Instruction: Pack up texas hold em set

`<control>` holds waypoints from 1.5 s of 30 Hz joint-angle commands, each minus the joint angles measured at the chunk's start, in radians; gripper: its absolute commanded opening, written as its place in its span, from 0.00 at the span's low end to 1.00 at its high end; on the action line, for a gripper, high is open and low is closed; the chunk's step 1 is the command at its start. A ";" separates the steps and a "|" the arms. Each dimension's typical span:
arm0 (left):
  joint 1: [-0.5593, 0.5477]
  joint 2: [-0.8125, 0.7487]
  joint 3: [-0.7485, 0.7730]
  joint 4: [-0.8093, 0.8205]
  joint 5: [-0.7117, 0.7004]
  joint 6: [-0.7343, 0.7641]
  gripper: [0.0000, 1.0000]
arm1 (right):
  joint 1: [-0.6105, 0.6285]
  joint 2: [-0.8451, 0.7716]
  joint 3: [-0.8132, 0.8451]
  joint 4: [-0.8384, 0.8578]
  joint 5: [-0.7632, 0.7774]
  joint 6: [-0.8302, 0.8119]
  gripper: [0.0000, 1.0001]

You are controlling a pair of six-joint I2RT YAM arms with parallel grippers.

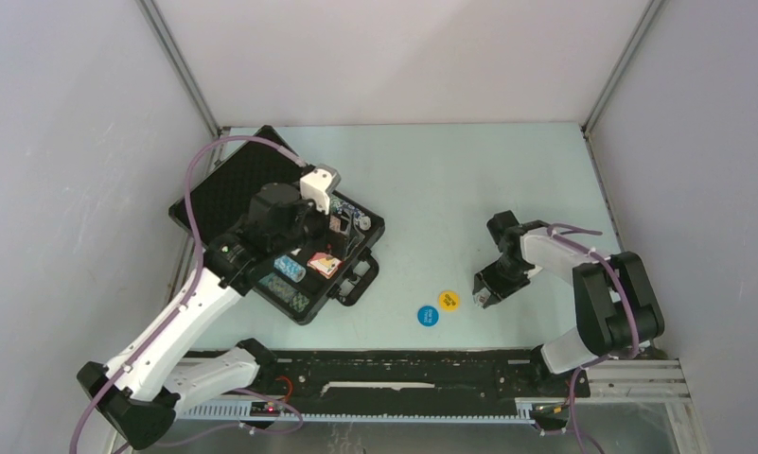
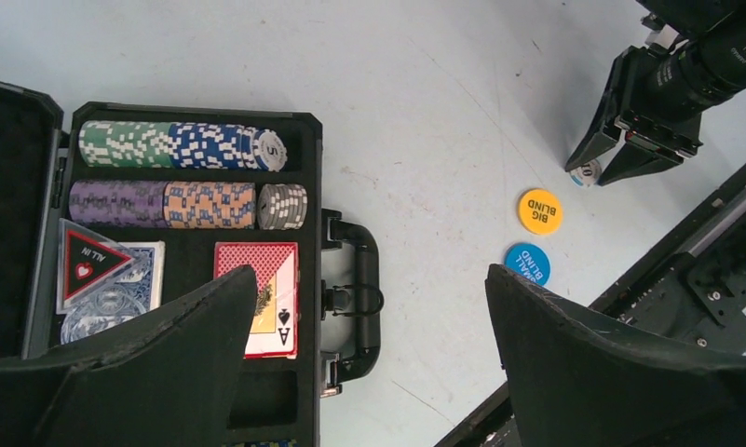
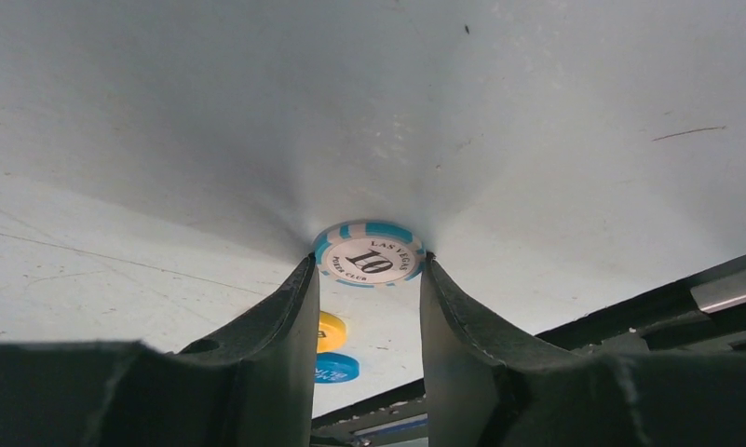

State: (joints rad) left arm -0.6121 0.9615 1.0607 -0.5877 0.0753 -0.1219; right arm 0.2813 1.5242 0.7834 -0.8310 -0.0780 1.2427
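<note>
The black briefcase (image 1: 225, 184) lies open at the left, foam lid back. In the left wrist view its tray (image 2: 311, 186) holds rows of poker chips (image 2: 178, 146), a red card deck (image 2: 257, 293), a blue deck (image 2: 117, 303) and the triangular marker (image 2: 89, 265). My left gripper (image 2: 369, 275) hovers open and empty over the case's handle side. My right gripper (image 3: 369, 263) is shut on a light-blue "10" poker chip (image 3: 369, 253) at table level. The yellow disc (image 1: 449, 300) and blue disc (image 1: 428, 315) lie just left of the right gripper (image 1: 485, 298).
A black rail (image 1: 403, 364) runs along the table's near edge, close in front of the discs. Grey enclosure walls stand on the left, back and right. The case handle (image 2: 364, 298) sticks out toward the table's middle.
</note>
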 commanded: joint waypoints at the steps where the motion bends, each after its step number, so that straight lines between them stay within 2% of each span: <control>1: 0.012 0.015 -0.028 0.058 0.096 0.008 0.99 | 0.031 -0.043 -0.024 0.031 0.068 0.024 0.24; 7: 0.013 0.080 -0.030 0.075 0.215 -0.010 1.00 | 0.059 -0.132 -0.024 0.050 0.028 0.056 0.19; 10: 0.012 0.098 -0.051 0.106 0.177 -0.040 1.00 | 0.067 -0.181 -0.024 0.052 0.002 0.060 0.13; 15: 0.010 0.159 -0.078 0.170 0.187 -0.162 1.00 | 0.083 -0.266 -0.023 0.066 -0.029 0.062 0.13; 17: 0.007 0.176 -0.133 0.286 0.257 -0.289 0.97 | 0.086 -0.291 -0.024 0.072 -0.060 0.067 0.13; 20: -0.005 0.215 -0.293 0.622 0.343 -0.480 0.95 | 0.102 -0.333 -0.023 0.093 -0.104 0.094 0.12; 22: -0.031 0.266 -0.348 0.792 0.343 -0.546 0.96 | 0.116 -0.359 -0.019 0.109 -0.114 0.109 0.11; 25: -0.102 0.366 -0.346 0.922 0.273 -0.600 0.95 | 0.129 -0.380 0.010 0.097 -0.125 0.124 0.11; 27: -0.147 0.444 -0.312 0.951 0.235 -0.644 0.92 | 0.138 -0.389 0.035 0.092 -0.127 0.138 0.12; 30: -0.200 0.513 -0.325 1.091 0.178 -0.732 0.88 | 0.139 -0.393 0.047 0.124 -0.148 0.158 0.10; 34: -0.260 0.582 -0.312 1.162 0.084 -0.771 0.81 | 0.156 -0.392 0.074 0.136 -0.164 0.180 0.10; 38: -0.300 0.627 -0.291 1.210 0.043 -0.798 0.65 | 0.168 -0.397 0.082 0.144 -0.169 0.206 0.10; 45: -0.337 0.656 -0.284 1.246 0.032 -0.829 0.46 | 0.182 -0.401 0.105 0.130 -0.148 0.220 0.10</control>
State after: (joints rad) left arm -0.9344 1.6146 0.7349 0.5667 0.1482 -0.9169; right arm 0.4480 1.1473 0.8467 -0.7055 -0.2367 1.4281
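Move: From the left hand the white "10" poker chip lies some 31 cm to the right, about 5 cm back and 25 cm below; the middle of the open case tray is roughly 5 cm ahead, 9 cm left and 24 cm down. The right hand, already pinching the chip, has the left gripper about 5 cm ahead, 30 cm left and 25 cm above. Level with it in height are the BIG BLIND button, 8 cm straight left, and the SMALL BLIND button, 13 cm left and 4 cm back. Keeping its pinch on the chip's rim, the right hand lifts it about 13 cm while drifting 9 cm left, its fingers tilting forward and left to present the chip to the left gripper. The left hand first sinks, then sweeps right, some 20 cm in all, rolling and tipping down, its fingers half closing around the chip. ##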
